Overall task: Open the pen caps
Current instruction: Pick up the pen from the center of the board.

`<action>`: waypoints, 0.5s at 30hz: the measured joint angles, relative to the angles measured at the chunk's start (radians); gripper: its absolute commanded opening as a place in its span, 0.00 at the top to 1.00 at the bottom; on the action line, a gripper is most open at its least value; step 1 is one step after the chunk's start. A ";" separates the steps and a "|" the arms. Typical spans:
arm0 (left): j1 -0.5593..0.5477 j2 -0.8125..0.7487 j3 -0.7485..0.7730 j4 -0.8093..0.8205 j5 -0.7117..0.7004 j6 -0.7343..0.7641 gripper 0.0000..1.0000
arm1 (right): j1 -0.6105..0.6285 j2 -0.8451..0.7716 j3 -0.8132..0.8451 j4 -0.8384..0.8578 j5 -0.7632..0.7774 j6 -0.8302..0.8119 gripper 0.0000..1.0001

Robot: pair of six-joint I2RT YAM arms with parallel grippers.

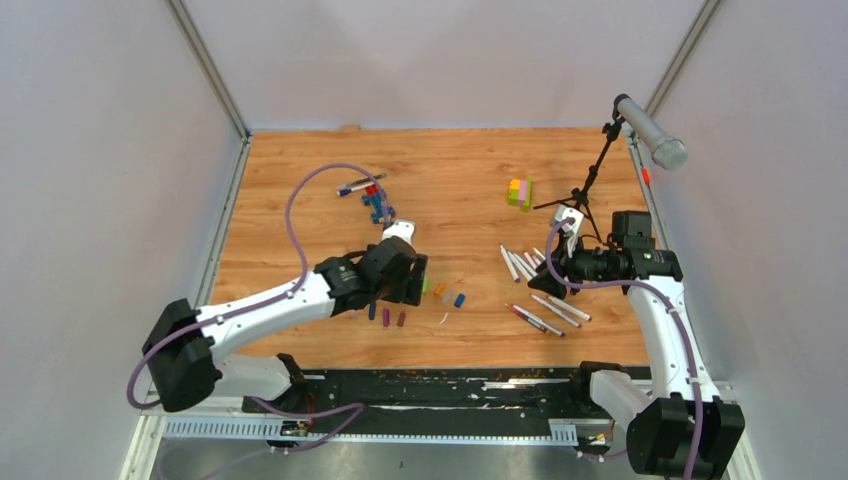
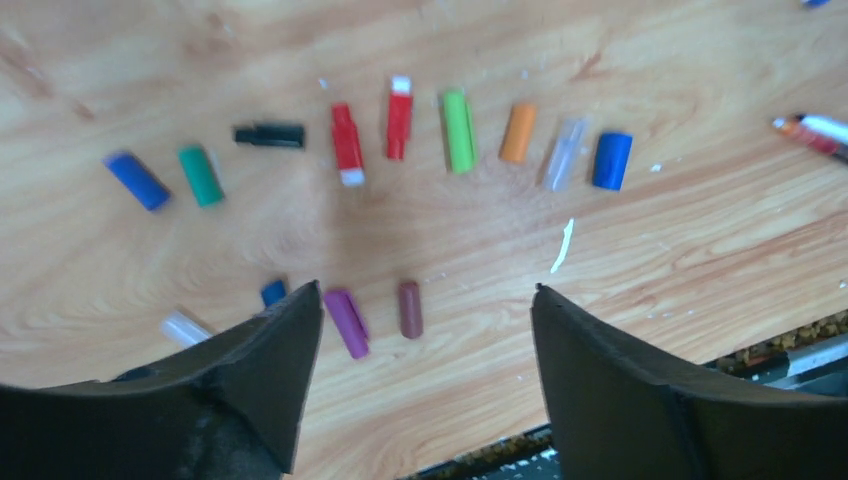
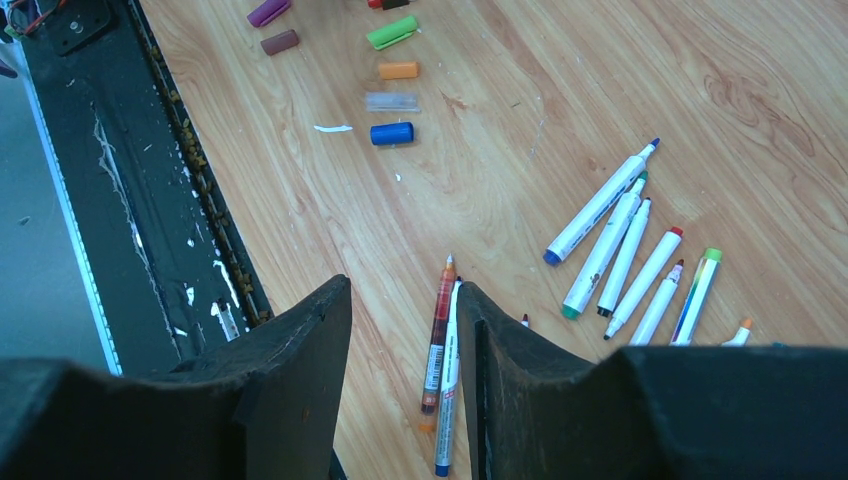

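Several loose pen caps lie in a row on the wood in the left wrist view, among them a black cap, two red ones, a green cap, an orange cap and a blue cap. My left gripper hangs open above a purple cap and a brown cap, holding nothing. Uncapped white pens lie in a loose group on the right. My right gripper stands open over two more pens lying on the table.
A blue-and-red toy brick figure and a pen lie at the back left. A yellow-green-pink block stack and a black microphone stand are at the back right. A black rail runs along the table's near edge.
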 measured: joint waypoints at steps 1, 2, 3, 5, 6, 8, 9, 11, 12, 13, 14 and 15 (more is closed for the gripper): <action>0.011 -0.027 0.000 0.007 -0.005 0.018 0.05 | 0.000 0.000 0.000 0.000 0.000 -0.001 0.56; 0.029 -0.056 0.000 0.016 -0.011 0.035 0.01 | 0.000 0.000 0.000 0.000 0.000 -0.002 0.56; 0.050 -0.081 0.000 0.026 -0.017 0.053 0.00 | 0.000 0.000 0.000 0.000 0.000 -0.002 0.56; 0.101 -0.126 -0.001 0.053 -0.026 0.088 0.00 | 0.000 0.000 0.000 0.000 0.000 -0.002 0.56; 0.124 -0.143 -0.001 0.072 -0.026 0.108 0.00 | 0.000 0.000 0.000 0.000 0.000 -0.002 0.56; 0.191 -0.184 -0.002 0.099 -0.021 0.134 0.00 | 0.000 0.000 0.000 0.000 0.000 -0.002 0.56; 0.232 -0.202 -0.002 0.122 -0.008 0.153 0.00 | 0.000 0.000 0.000 0.000 0.000 -0.002 0.56; 0.315 -0.225 -0.002 0.169 0.025 0.187 0.00 | 0.000 0.000 0.000 0.000 0.000 -0.002 0.56; 0.356 -0.230 -0.002 0.192 0.044 0.206 0.00 | 0.000 0.000 0.000 0.000 0.000 -0.002 0.56; 0.392 -0.230 -0.002 0.212 0.067 0.224 0.00 | 0.000 0.000 0.000 0.000 0.000 -0.002 0.56; 0.436 -0.226 -0.001 0.234 0.095 0.248 0.00 | 0.000 0.000 0.000 0.000 0.000 -0.002 0.56; 0.470 -0.216 0.002 0.247 0.118 0.270 0.00 | 0.000 0.000 0.000 0.000 0.000 -0.003 0.56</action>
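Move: The blue-capped pen lies some 30 cm ahead of the left hand, about 11 cm to its left and 9 cm below. The toy car stands roughly 26 cm ahead and 5 cm left of the hand; the dark green pen is about 2 cm beyond the blue-capped pen. Close by, the two red caps lie 7 cm ahead and 2 cm left. From the right hand, the blue-capped pen is about 30 cm ahead, 38 cm left and 16 cm below. Swing the empty left gripper up and out over the cap rows towards the blue-capped pen beside the toy car: about 11 cm forward, as much up, and some 9 cm left, the climb easing off at the end. Tip the fingers up some 20 degrees and turn the wrist slightly counter-clockwise while opening them from three-quarters to fully wide; touch nothing. ##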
